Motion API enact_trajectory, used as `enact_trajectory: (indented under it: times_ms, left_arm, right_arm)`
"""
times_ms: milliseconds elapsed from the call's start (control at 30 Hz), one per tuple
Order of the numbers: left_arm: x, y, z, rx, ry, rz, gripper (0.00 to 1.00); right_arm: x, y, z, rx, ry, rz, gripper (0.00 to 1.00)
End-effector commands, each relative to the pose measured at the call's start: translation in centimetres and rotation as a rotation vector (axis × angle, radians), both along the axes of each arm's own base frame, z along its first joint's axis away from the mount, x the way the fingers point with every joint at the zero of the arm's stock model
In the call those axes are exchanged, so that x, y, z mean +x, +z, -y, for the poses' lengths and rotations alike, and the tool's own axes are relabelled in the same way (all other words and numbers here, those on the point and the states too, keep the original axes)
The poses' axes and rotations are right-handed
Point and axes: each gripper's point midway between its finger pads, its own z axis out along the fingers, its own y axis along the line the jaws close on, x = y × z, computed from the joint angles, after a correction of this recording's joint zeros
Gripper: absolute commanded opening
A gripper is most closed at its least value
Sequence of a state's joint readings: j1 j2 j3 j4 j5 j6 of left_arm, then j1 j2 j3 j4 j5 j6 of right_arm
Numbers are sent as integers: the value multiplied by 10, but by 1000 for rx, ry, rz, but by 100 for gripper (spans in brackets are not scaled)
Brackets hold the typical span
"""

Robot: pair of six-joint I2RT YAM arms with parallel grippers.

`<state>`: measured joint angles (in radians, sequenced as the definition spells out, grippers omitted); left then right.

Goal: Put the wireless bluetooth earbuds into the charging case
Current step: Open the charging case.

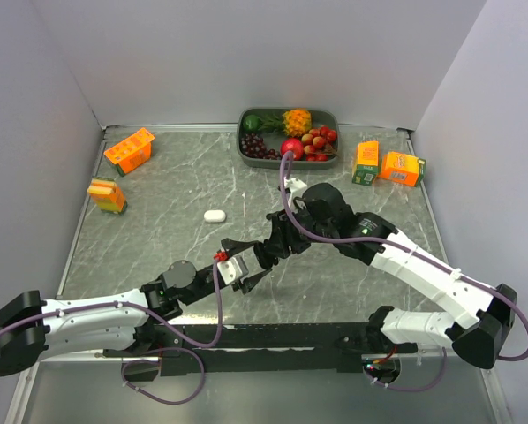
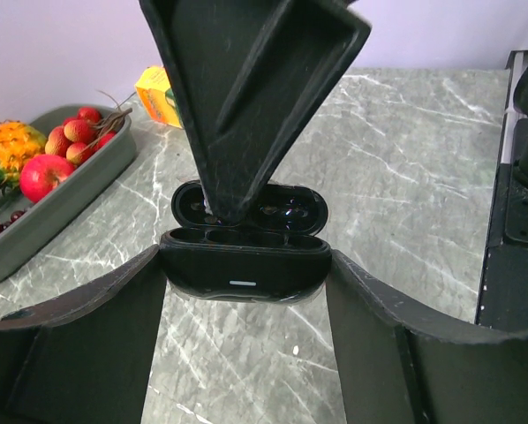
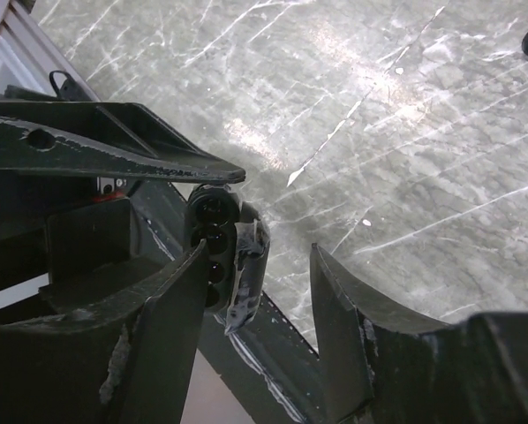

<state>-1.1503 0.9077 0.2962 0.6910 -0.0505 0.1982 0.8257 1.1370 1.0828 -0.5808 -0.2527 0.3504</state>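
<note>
A black charging case (image 2: 243,269) with its lid (image 2: 282,205) open is held by its two ends between the fingers of my left gripper (image 2: 246,258), above the marble table. In the top view, my left gripper (image 1: 245,274) and my right gripper (image 1: 269,254) meet near the table's front middle. One finger (image 2: 246,97) of the right gripper reaches down in front of the open case near its middle. In the right wrist view, the right gripper (image 3: 260,253) stands open beside the case (image 3: 213,231), its jaws apart around the lid. A black earbud lies on the table at the upper right edge of that view; the wells are dark.
A white pill-shaped case (image 1: 214,215) lies on the table behind the grippers. A grey fruit tray (image 1: 244,146) stands at the back. Orange cartons sit at back left (image 1: 129,150), (image 1: 107,195) and back right (image 1: 366,162), (image 1: 402,168). A black rail (image 1: 273,336) runs along the front.
</note>
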Motion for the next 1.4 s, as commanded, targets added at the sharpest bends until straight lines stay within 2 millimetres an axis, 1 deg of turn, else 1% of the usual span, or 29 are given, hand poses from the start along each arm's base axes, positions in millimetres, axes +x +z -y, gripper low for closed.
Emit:
enact_trajectory:
  times_ms: [0, 33, 233, 333, 367, 433, 467, 500, 567, 600, 633, 700, 733, 767, 800, 900, 933, 967, 1000, 1200, 1367]
  left_arm:
    - [0, 37, 4, -86, -1, 54, 1]
    - [-1, 37, 4, -86, -4, 55, 1]
    - [0, 42, 2, -100, 5, 60, 1]
    - [0, 41, 1, -103, 8, 57, 1]
    - [0, 42, 1, -105, 11, 56, 1]
    - [1, 42, 1, -105, 15, 53, 1]
    - [2, 41, 0, -105, 21, 51, 1]
    - [2, 41, -1, -106, 25, 48, 2]
    - [3, 38, -1, -96, 28, 41, 9]
    - [3, 38, -1, -93, 32, 39, 13]
    - [3, 36, -1, -88, 31, 37, 25]
    - [5, 35, -2, -81, 45, 27, 42]
    - [7, 35, -4, -79, 57, 23, 52]
    - [8, 33, -5, -74, 66, 17, 57]
    - [9, 32, -6, -71, 75, 10, 65]
    - [13, 31, -10, -61, 107, -4, 71]
    - [14, 31, -12, -62, 115, -13, 76]
    - [15, 33, -14, -68, 124, -13, 98]
    - [15, 31, -15, -60, 128, -20, 97]
    - [18, 39, -20, -79, 159, -46, 96]
    - [14, 42, -17, -88, 140, -107, 96]
  right_arm:
    - [6, 6, -4, 15, -6, 15, 54]
    - [6, 6, -5, 14, -4, 12, 53]
    - [5, 6, -6, 18, 5, 14, 38]
    - [4, 6, -5, 22, 10, 16, 28]
    - [4, 7, -5, 24, 11, 19, 22]
    - [4, 8, -4, 23, 7, 25, 16]
    - [4, 10, -2, 21, 5, 31, 11]
    - [4, 11, -2, 21, 5, 34, 8]
    - [5, 14, 0, 20, 6, 50, 1]
    - [5, 17, 1, 20, 6, 55, 0]
    - [4, 19, 2, 19, 10, 66, 0]
    - [4, 28, 4, 25, 14, 90, 0]
    - [4, 30, 5, 22, 20, 105, 0]
    - [3, 32, 7, 19, 23, 110, 0]
    - [3, 38, 8, 23, 28, 133, 0]
    - [0, 52, 11, 39, 52, 174, 0]
    - [-2, 55, 11, 42, 62, 182, 0]
    - [-3, 60, 11, 51, 72, 195, 0]
    - [-4, 65, 12, 58, 85, 213, 0]
    - [-10, 78, 12, 77, 128, 263, 0]
    - [-9, 81, 15, 37, 143, 318, 0]
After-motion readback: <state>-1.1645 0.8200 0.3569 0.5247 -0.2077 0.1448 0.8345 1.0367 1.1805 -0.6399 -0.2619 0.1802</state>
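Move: The black charging case, lid already open, is held between the left fingertips, about 1 cm to the left hand's right. The right fingers, still apart, straddle its lid, with the case about 1 cm back, 1 cm left and 2 cm below the hand point. From the left hand, the white case lies about 24 cm ahead, 13 cm left and 17 cm down; a pair of black earbuds lies roughly 24 cm ahead, 2 cm right and 17 cm down. The right hand stays almost in place, settling barely lower, while its fingers close and pinch the black case by its open lid; it then lifts the case about 6 cm, drifting slightly right and tilting some 10 degrees. The left hand holds the case still through the pinch, rises about 2 cm along with the right, then opens its fingers wide to let go and eases about 2 cm to the left and a little forward, turning slightly counter-clockwise. ##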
